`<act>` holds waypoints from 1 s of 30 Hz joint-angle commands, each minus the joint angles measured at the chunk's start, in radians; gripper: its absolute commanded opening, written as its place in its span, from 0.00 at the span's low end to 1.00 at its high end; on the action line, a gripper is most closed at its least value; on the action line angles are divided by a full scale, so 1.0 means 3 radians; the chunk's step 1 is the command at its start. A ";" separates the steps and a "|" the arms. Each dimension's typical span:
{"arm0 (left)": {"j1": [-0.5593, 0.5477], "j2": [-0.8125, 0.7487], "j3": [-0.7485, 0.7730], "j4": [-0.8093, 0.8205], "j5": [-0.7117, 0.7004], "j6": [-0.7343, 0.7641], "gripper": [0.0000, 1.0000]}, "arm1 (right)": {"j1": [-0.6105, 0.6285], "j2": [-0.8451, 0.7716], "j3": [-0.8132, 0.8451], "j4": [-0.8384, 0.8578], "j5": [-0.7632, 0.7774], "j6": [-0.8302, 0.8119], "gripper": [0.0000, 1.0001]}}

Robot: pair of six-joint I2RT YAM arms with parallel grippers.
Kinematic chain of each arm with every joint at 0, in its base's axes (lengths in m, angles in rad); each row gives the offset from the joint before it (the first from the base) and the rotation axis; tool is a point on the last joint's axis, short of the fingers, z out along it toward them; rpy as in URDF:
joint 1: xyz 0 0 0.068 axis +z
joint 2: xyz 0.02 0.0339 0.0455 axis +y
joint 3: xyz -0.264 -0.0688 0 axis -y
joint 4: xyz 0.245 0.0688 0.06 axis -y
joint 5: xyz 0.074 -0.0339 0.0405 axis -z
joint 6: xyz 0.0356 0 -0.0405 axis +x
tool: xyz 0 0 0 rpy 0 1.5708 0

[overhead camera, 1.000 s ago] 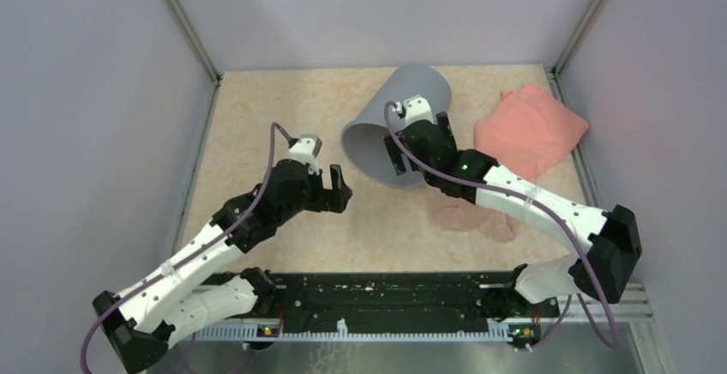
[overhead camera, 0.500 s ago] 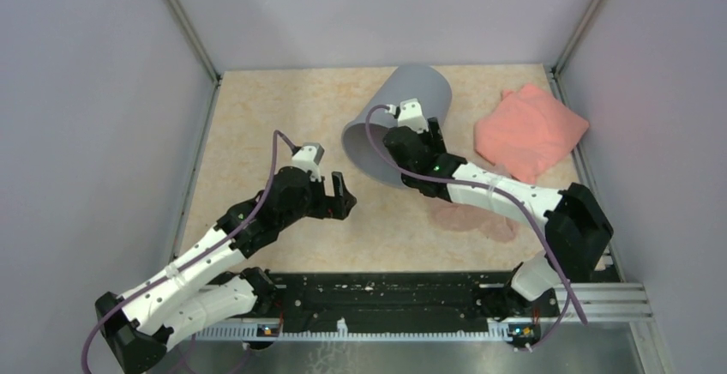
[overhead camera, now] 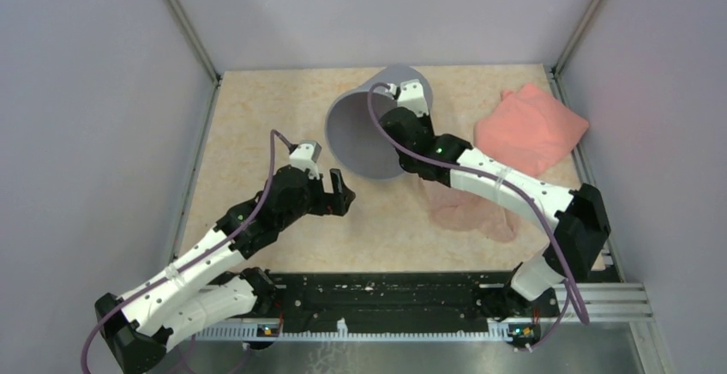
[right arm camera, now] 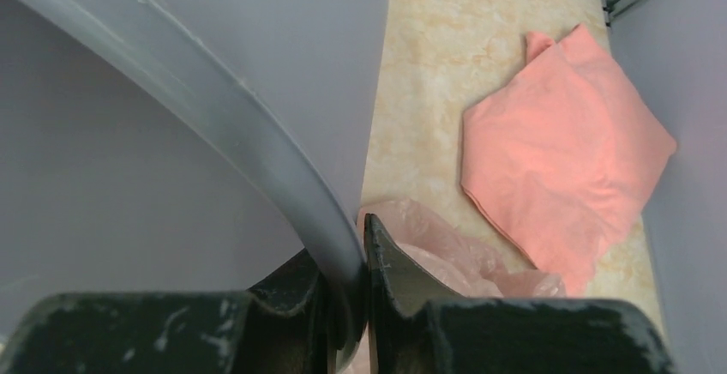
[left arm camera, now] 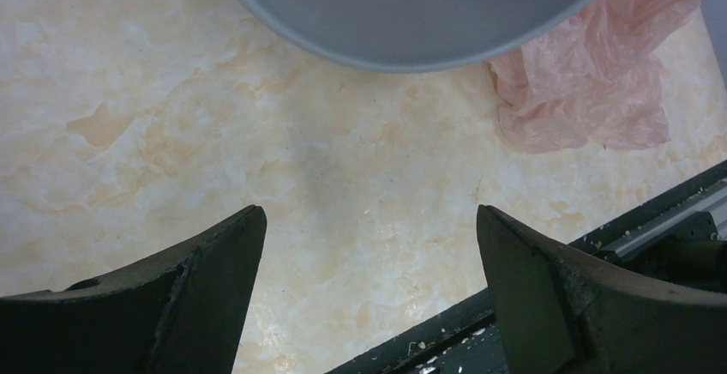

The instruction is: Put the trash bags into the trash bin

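Note:
The grey trash bin (overhead camera: 364, 138) is tilted, its mouth facing front-left. My right gripper (overhead camera: 393, 132) is shut on its rim (right arm camera: 257, 142), one finger inside and one outside the wall, as the right wrist view (right arm camera: 347, 250) shows. The pale pink crinkly trash bag (overhead camera: 470, 211) lies flat on the table just right of the bin and under my right forearm; it also shows in the wrist views (right arm camera: 446, 258) (left arm camera: 591, 82). My left gripper (overhead camera: 341, 187) (left arm camera: 369, 220) stands open and holds nothing, above bare table in front of the bin (left arm camera: 411, 5).
A salmon-pink folded bundle (overhead camera: 531, 129) (right arm camera: 566, 151) lies at the back right corner against the wall. Grey walls enclose the marbled table (overhead camera: 274, 117) on three sides. A black rail (overhead camera: 386, 297) runs along the front edge.
My right gripper has shut on the bin's rim, and the bin has shifted left and back, uncovering more of the trash bag. The left arm has stayed still.

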 commanded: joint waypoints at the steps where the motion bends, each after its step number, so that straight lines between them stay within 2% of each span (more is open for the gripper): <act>1: 0.0006 0.0006 0.0220 0.0165 -0.0263 0.0094 0.98 | -0.0028 -0.0135 0.0530 -0.0419 -0.0310 0.0343 0.00; 10: 0.0006 0.0026 0.0491 0.0087 -0.0144 0.0166 0.98 | -0.0560 0.0138 0.1505 -0.1247 -0.1410 0.0703 0.00; 14: 0.0006 0.0025 0.0565 0.0058 -0.0093 0.0211 0.98 | -0.0802 0.0339 0.1858 -0.1493 -0.1669 0.0764 0.00; 19: 0.0006 0.0059 0.0608 0.0080 -0.0004 0.0235 0.98 | -0.1086 0.0433 0.1840 -0.1175 -0.2083 0.0823 0.00; 23: 0.0006 0.0062 0.0615 0.0058 0.0053 0.0211 0.98 | -0.1252 0.0553 0.1818 -0.0783 -0.2100 0.0855 0.00; 30: 0.0006 0.0020 0.0586 -0.0001 0.0106 0.0204 0.99 | -0.1478 0.1074 0.2374 -0.0701 -0.2153 0.0931 0.00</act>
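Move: The right hand already has the trash bin's rim between its shut fingers, at the right edge of the tilted mouth; the bin's middle is about 8 cm ahead, 6 cm to its left and 8 cm below. The pale trash bag lies 14 cm to its right and 5 cm back, the salmon trash bag some 30 cm right and 15 cm ahead, both about 22 cm below. From the left hand the bin's middle is roughly 20 cm ahead, 11 cm right and slightly below. Keeping its pinch on the bin's rim, the right hand first lifts it about 6 cm, then swings it some 10 cm forward with a slight drift right while sinking about 3 cm, rolling its left side up by nearly 30 degrees and tipping the fingers down a little. The left hand, open and empty, rises some 6 cm clear of the bin. ##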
